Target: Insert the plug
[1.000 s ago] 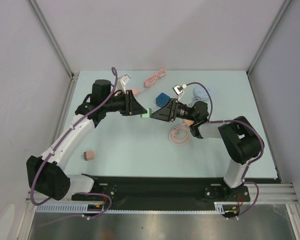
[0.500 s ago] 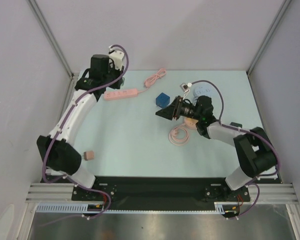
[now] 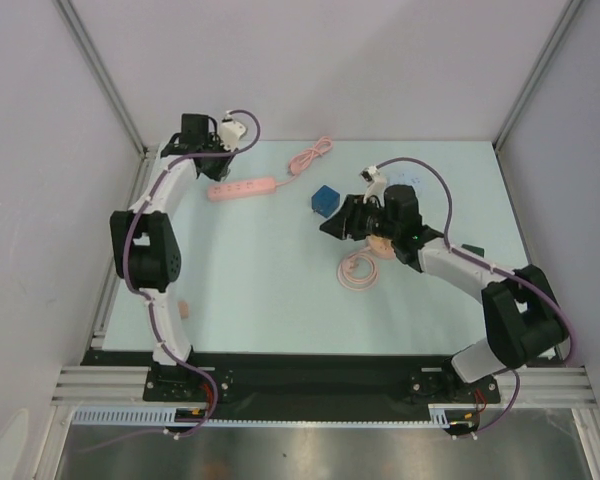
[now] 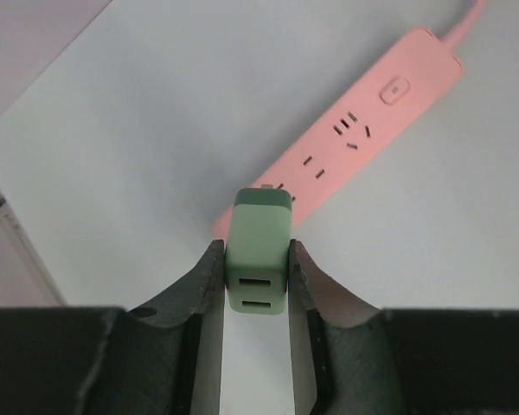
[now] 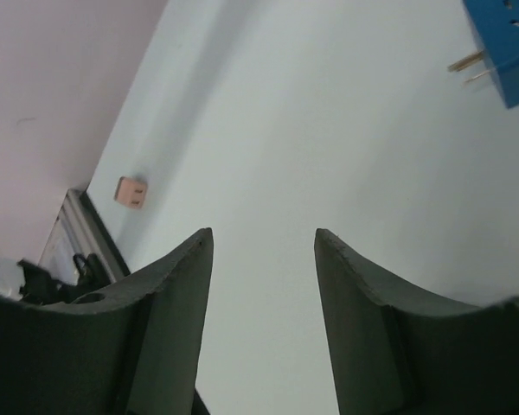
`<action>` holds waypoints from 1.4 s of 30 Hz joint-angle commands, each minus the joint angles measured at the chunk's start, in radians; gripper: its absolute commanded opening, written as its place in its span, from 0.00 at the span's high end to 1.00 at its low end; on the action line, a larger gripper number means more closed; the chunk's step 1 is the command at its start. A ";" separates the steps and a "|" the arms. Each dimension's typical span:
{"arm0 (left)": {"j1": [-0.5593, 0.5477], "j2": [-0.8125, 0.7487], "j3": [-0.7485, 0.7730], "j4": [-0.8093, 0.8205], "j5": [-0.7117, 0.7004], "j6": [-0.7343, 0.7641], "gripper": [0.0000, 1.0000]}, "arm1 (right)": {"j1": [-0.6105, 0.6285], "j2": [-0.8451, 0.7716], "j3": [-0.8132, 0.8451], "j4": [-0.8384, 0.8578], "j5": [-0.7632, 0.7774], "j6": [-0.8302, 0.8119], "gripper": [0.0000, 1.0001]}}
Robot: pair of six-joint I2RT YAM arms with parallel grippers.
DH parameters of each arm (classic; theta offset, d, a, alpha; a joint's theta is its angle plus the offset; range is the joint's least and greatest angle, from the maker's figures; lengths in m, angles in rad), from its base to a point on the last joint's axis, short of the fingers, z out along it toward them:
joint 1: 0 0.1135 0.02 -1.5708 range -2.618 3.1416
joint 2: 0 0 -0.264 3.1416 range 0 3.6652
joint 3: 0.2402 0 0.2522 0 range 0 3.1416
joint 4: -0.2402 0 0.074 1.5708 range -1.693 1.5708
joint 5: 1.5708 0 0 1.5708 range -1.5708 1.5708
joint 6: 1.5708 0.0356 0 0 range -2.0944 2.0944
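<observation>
A green plug (image 4: 259,233) is clamped between the fingers of my left gripper (image 4: 253,244), which is shut on it, two slots facing the camera. Just beyond its far end lies the pink power strip (image 4: 355,138), running diagonally; the plug hovers over the strip's near end. From above, the strip (image 3: 242,188) lies at the back left, under the left arm's wrist (image 3: 205,135). My right gripper (image 5: 263,232) is open with nothing between its fingers, over the table's middle (image 3: 332,222).
A blue plug adapter (image 3: 325,198) lies just behind the right gripper, its prongs showing (image 5: 502,47). A coiled pink cable (image 3: 360,270) lies in front of it. A small pink block (image 3: 183,310) sits near the left arm's base. The strip's cord (image 3: 310,157) runs back.
The left arm has swung from the table's middle to the back left corner, carrying the green plug over the strip. The right gripper drew back to the right, its jaws slightly narrower.
</observation>
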 commanded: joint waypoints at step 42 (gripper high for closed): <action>0.086 0.428 0.595 -0.413 -0.005 -0.788 1.00 | 0.087 0.108 0.203 -0.158 0.133 -0.047 0.48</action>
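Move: Out past the left hand, which holds the green plug, the two-slot socket near the left end of the power strip lies about 3 cm ahead, level sideways and some 11 cm below; the strip's middle is roughly 4 cm to the right of that socket. From the left hand, the blue cube sits some 30 cm to the right and 1 cm back, the cable coil about 27 cm right and 13 cm ahead. From the empty right hand the socket is about 23 cm ahead, 32 cm left and 14 cm lower. Rolling counter-clockwise about 40 degrees to square the green plug with the power strip, the left hand swings forward and, after a small dip, up, then draws back and sinks some 10 cm towards the two-slot socket, fingers tipping steeper and keeping their hold. The empty right hand reaches forward about 6 cm, then comes most of the way back, ending slightly left and lower. ##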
